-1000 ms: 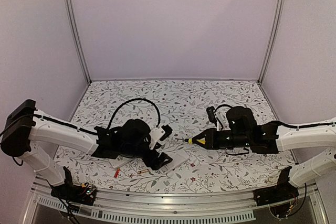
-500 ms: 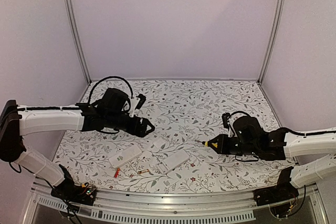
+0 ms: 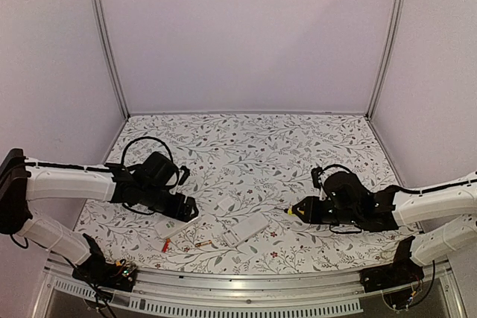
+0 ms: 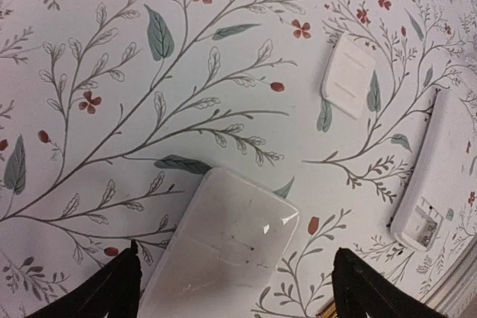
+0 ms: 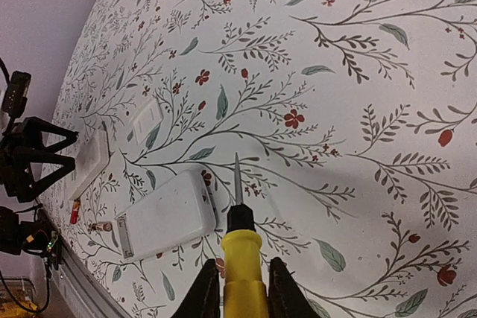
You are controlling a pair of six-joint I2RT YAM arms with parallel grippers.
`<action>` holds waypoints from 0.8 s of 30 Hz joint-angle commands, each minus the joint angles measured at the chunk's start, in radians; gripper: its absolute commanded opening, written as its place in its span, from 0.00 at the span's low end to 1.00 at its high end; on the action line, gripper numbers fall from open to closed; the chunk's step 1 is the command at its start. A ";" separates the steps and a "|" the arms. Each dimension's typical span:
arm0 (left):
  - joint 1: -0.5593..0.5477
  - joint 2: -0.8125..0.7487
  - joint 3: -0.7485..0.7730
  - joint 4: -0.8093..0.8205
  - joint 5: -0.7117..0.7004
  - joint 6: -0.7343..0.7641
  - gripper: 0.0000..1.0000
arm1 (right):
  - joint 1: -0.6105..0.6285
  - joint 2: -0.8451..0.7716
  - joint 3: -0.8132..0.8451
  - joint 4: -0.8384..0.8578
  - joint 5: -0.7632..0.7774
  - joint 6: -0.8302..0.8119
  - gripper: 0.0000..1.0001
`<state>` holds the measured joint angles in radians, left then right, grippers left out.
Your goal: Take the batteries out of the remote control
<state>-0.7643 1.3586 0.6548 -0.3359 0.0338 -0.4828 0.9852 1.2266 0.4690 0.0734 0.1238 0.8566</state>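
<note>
The white remote control (image 3: 246, 229) lies near the front edge, and the left wrist view shows an opened end (image 4: 419, 231). Two small batteries (image 3: 165, 244) (image 3: 203, 244) lie on the cloth beside it; the right wrist view shows them as battery (image 5: 74, 211) and battery (image 5: 100, 226). My left gripper (image 3: 186, 210) hangs open, its fingers straddling a flat white oblong piece (image 4: 223, 251) without touching it. To the right of the remote (image 5: 168, 214), my right gripper (image 5: 244, 262) is shut on a yellow-handled screwdriver (image 5: 242, 251), whose tip points at the cloth just off the remote's corner.
A small white cover (image 3: 226, 203) lies on the flowered cloth behind the remote, seen as cover (image 4: 350, 76) and cover (image 5: 147, 121). The table's metal front rail (image 3: 238, 277) runs close in front of the batteries. Purple walls enclose the back and sides.
My left arm swung back from the remote, then came forward and down over the flat white piece, its jaws staying wide. My right gripper drew back right and nearer with the screwdriver.
</note>
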 commanded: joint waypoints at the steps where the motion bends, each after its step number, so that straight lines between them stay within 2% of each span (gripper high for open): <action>1: -0.063 -0.002 -0.019 -0.042 -0.115 -0.032 0.89 | -0.004 0.012 -0.021 0.034 0.013 0.009 0.29; 5: -0.105 0.068 0.013 -0.090 -0.186 -0.037 0.89 | -0.003 0.013 -0.028 0.040 0.017 0.009 0.37; 12: -0.145 0.126 0.026 -0.115 -0.226 -0.038 0.88 | -0.004 0.000 -0.042 0.051 0.023 0.015 0.49; 14: -0.150 0.133 0.030 -0.114 -0.229 -0.039 0.82 | -0.005 -0.005 -0.046 0.055 0.025 0.018 0.50; 18: -0.176 0.138 0.046 -0.114 -0.243 -0.021 0.63 | -0.005 -0.016 -0.047 0.051 0.027 0.018 0.53; 21: -0.179 0.139 0.051 -0.111 -0.250 -0.011 0.50 | -0.005 -0.035 -0.039 0.041 0.028 0.018 0.61; 24: -0.179 0.123 0.068 -0.108 -0.266 0.005 0.43 | -0.005 -0.054 -0.004 0.021 0.012 0.003 0.69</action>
<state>-0.9287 1.4864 0.6868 -0.4469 -0.2104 -0.4953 0.9852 1.2076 0.4324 0.1127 0.1303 0.8749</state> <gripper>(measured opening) 0.535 0.658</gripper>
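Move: Left hand: the white case lies right below, its middle about 4 cm down, 2 back and 3 to the left. From that hand, the red battery is 7 cm back and 6 left, the orange-ended battery 6 back and 5 right, the opened remote 2 back and 16 right. The right hand holds the screwdriver over bare table some 7 cm straight below it, with the remote level and about 15 cm to its left. The left fingers come to straddle the white case and pinch it by its two long sides: the hand sinks about 3.5 cm and eases 2 cm back and slightly left while the wrist rolls some 15 degrees to point nearly straight down, then the fingers close to about half open. Meanwhile the right hand stays in place and opens, letting go of the screwdriver above the table. ##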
